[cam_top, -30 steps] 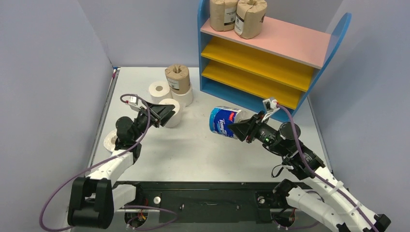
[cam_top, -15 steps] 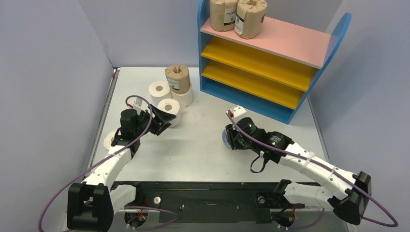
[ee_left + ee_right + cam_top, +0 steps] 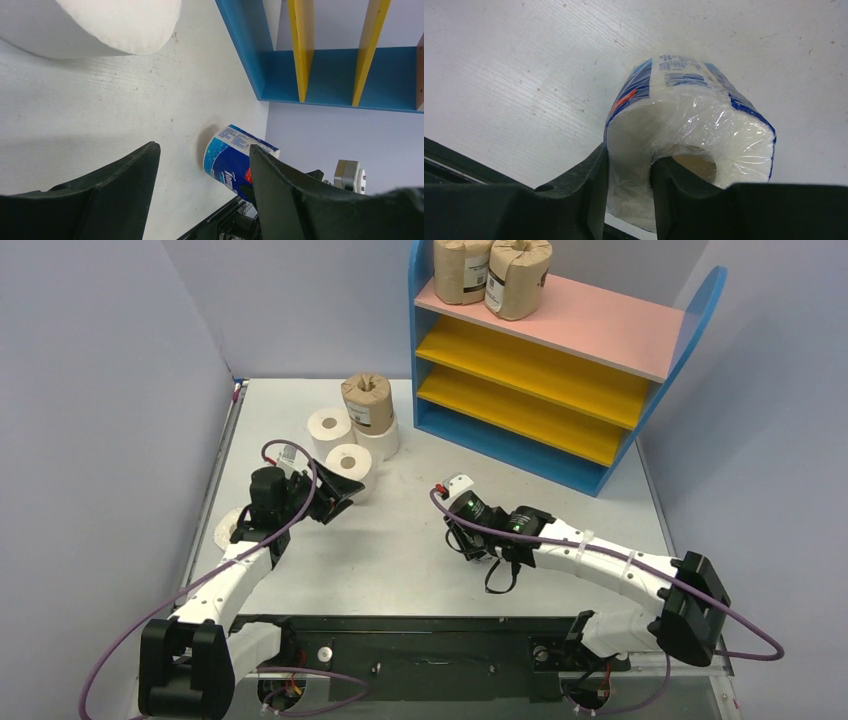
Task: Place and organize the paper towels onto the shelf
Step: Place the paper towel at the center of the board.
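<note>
My right gripper (image 3: pixel 630 167) is shut on a blue-and-white Tempo paper towel roll (image 3: pixel 684 100), one finger in its hollow core and one outside its wall. The roll sits low over the table's middle, its far end at or near the surface, and also shows in the left wrist view as the Tempo roll (image 3: pixel 232 157). From above, the right wrist (image 3: pixel 470 520) hides it. My left gripper (image 3: pixel 335 495) is open and empty, just in front of a plain white roll (image 3: pixel 350 462). The shelf (image 3: pixel 540 350) stands at the back right with two brown-wrapped rolls (image 3: pixel 490 275) on its pink top board.
A brown roll (image 3: pixel 367 400) stands on a white roll (image 3: pixel 385 440) at the back left, next to another white roll (image 3: pixel 328 425). One more white roll (image 3: pixel 230 530) lies at the left table edge, partly behind my left arm. Both yellow boards (image 3: pixel 530 370) are bare.
My right arm has swung the Tempo roll away from the shelf's front, down to the middle of the table. My left gripper has drawn back slightly from the white roll.
</note>
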You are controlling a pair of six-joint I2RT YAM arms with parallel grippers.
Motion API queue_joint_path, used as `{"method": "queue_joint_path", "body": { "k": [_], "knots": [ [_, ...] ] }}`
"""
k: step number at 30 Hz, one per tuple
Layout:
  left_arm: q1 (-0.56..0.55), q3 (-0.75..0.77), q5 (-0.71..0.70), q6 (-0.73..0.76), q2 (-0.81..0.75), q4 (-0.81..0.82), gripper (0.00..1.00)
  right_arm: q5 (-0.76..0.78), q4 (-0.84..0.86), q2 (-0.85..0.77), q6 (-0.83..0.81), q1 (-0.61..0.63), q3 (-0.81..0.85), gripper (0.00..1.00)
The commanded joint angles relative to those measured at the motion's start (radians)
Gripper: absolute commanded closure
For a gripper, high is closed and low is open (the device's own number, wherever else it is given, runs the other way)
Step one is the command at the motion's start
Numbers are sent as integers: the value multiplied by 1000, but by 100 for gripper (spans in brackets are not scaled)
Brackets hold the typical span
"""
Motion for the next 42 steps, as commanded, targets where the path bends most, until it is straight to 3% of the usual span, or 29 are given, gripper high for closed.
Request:
{"method": "queue_joint_path", "body": {
  "k": [1,8,16,19,22,26,27,30,33,38,42],
  "knots": [
    [-12,18,-9,50,-7,-7,37,45,7,47,3,11,61,72],
    [-66,50,-52,102,0,-64,37,37,-3,88,10,13,83,63],
    [-88,67,-135,131,-16,-162,32,33,-54,60,19,13,130,37],
    [-85,73,-148,127,-17,-177,24,41,-73,20,28,13,150,30],
    [-66,81,-150,89,-13,-200,0,124,-63,-49,52,11,156,26],
    [0,27,-48,-6,9,-83,4,340,56,-182,160,-25,57,22],
    [6,0,-5,-24,20,-21,4,327,82,-205,185,-48,0,21],
    [-10,-10,60,-10,30,35,4,94,174,-273,304,-239,-91,19],
    [-78,62,-10,130,-25,-103,4,-67,235,-282,339,-353,-168,19],
    [-257,183,-305,292,-121,-343,4,-174,320,-292,386,-362,-237,20],
    [-283,161,-343,309,-159,-363,4,-192,323,-249,398,-360,-246,21]
  ]
}}
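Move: My right hand still pinches the blue-wrapped paper towel by its upper rim, one finger in the core; the roll's middle is about 2 cm ahead, 2 cm right and 5 cm below, over a table spot some 10 cm down. The shelf's bottom board lies roughly 24 cm ahead and 7 cm right, the bare white roll 14 cm ahead and 23 cm left. From my left hand the paper towel is about 26 cm right and 8 cm back, lower down. I lower the paper towel the last 1.5 cm with my right hand, open the fingers wide and rise clear, then arc forward and to the right, turning the hand some 30 degrees clockwise, before sinking back over the top with open fingers. My left hand dips, then comes back, up and to its right, about 5 cm nearer to the paper towel, opening fully. ##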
